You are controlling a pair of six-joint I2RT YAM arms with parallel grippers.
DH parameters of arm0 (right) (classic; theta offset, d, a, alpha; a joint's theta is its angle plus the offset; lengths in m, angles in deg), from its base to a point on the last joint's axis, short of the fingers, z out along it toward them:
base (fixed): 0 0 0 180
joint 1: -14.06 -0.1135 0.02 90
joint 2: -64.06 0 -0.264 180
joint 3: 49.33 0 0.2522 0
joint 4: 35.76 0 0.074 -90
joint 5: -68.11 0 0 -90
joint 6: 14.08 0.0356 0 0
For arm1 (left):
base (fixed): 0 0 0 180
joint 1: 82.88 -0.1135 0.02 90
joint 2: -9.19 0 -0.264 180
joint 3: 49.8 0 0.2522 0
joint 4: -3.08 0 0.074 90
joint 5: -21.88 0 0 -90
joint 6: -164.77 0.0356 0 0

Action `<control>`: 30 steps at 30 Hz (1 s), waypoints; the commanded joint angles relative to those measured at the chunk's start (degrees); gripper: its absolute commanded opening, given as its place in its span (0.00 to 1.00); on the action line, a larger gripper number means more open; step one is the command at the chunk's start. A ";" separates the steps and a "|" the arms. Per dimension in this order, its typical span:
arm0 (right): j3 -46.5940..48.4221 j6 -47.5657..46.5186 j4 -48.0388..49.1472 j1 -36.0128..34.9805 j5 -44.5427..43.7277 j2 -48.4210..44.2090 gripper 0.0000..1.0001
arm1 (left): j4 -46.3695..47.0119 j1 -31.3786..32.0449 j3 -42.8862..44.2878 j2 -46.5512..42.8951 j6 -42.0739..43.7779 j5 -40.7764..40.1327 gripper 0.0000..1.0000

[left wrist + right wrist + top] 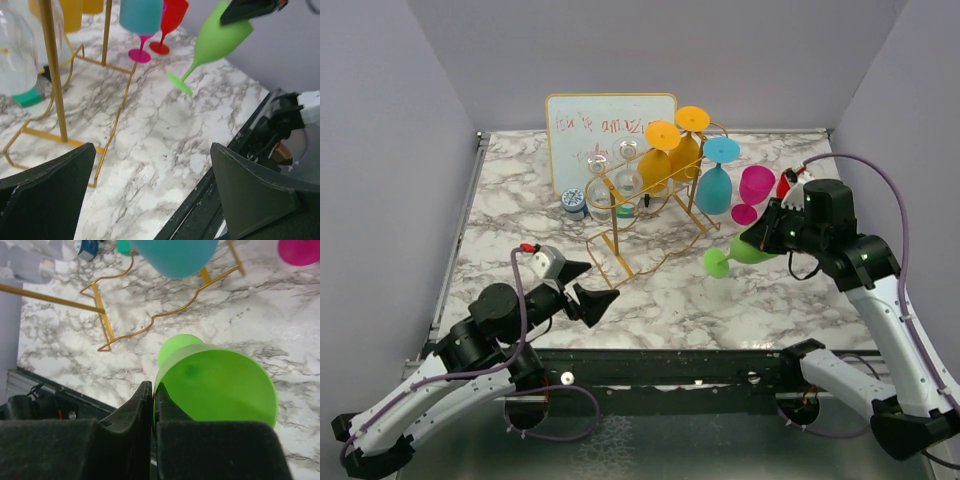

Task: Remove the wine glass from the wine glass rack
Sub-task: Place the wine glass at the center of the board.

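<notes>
The gold wire wine glass rack (616,240) (52,75) (98,306) stands mid-table. Two orange glasses (660,160), a teal glass (715,185) and clear glasses (600,185) hang upside down on it. A green wine glass (745,252) (220,37) (220,385) is off the rack, to its right. It is tilted, with its foot pointing left and well above the tabletop. My right gripper (760,238) (152,387) is shut on the rim of its bowl. My left gripper (588,285) (152,150) hangs open near the front edge, left of the rack's base, holding nothing.
A whiteboard (610,135) leans behind the rack. A magenta glass (755,185) and a red one (787,183) stand on the table to the right of the rack. A small blue-lidded jar (574,203) sits at the rack's left. Grey walls enclose the marble table (680,300).
</notes>
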 commanded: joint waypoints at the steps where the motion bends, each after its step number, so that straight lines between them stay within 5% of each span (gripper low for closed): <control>1: 3.44 -2.06 -1.55 -0.33 -10.01 0.06 0.00 | -2.72 -0.17 -3.49 0.55 0.61 -2.29 0.99; 6: 1.41 -3.08 5.13 -0.33 -15.67 -5.09 0.01 | -2.49 -0.17 -3.84 -0.34 2.38 -2.13 0.99; 16: 3.86 -14.77 1.47 -0.33 -31.82 0.95 0.01 | -1.73 -0.16 -5.44 -2.58 2.02 -4.03 0.99; 30: 5.35 -14.28 5.23 -0.32 -27.01 15.01 0.00 | 1.34 -0.17 -6.32 3.50 3.33 2.79 0.99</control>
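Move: The green glass is already in the right hand, pinched at its bowl and leaning. The open table spot for it lies about 9 cm ahead of this hand, 7 cm to its right and 22 cm below. Beyond that spot the magenta glass stands some 17 cm ahead of the hand and 1 cm to its right, the red glass level with it but 10 cm right; the hanging blue glass is 12 cm ahead, 10 cm left. From the left hand the spot is some 20 cm ahead, 42 cm right. The green glass stays pinched by its bowl as the right hand carries it forward and right, roughly 7.5 cm each way, towards the open spot before the magenta and red glasses, first rising 3 cm, then sinking 6 cm. The wrist rolls some 30 degrees, left side down, swinging the foot under the bowl. The empty left hand sinks about 6 cm, fingers open. ##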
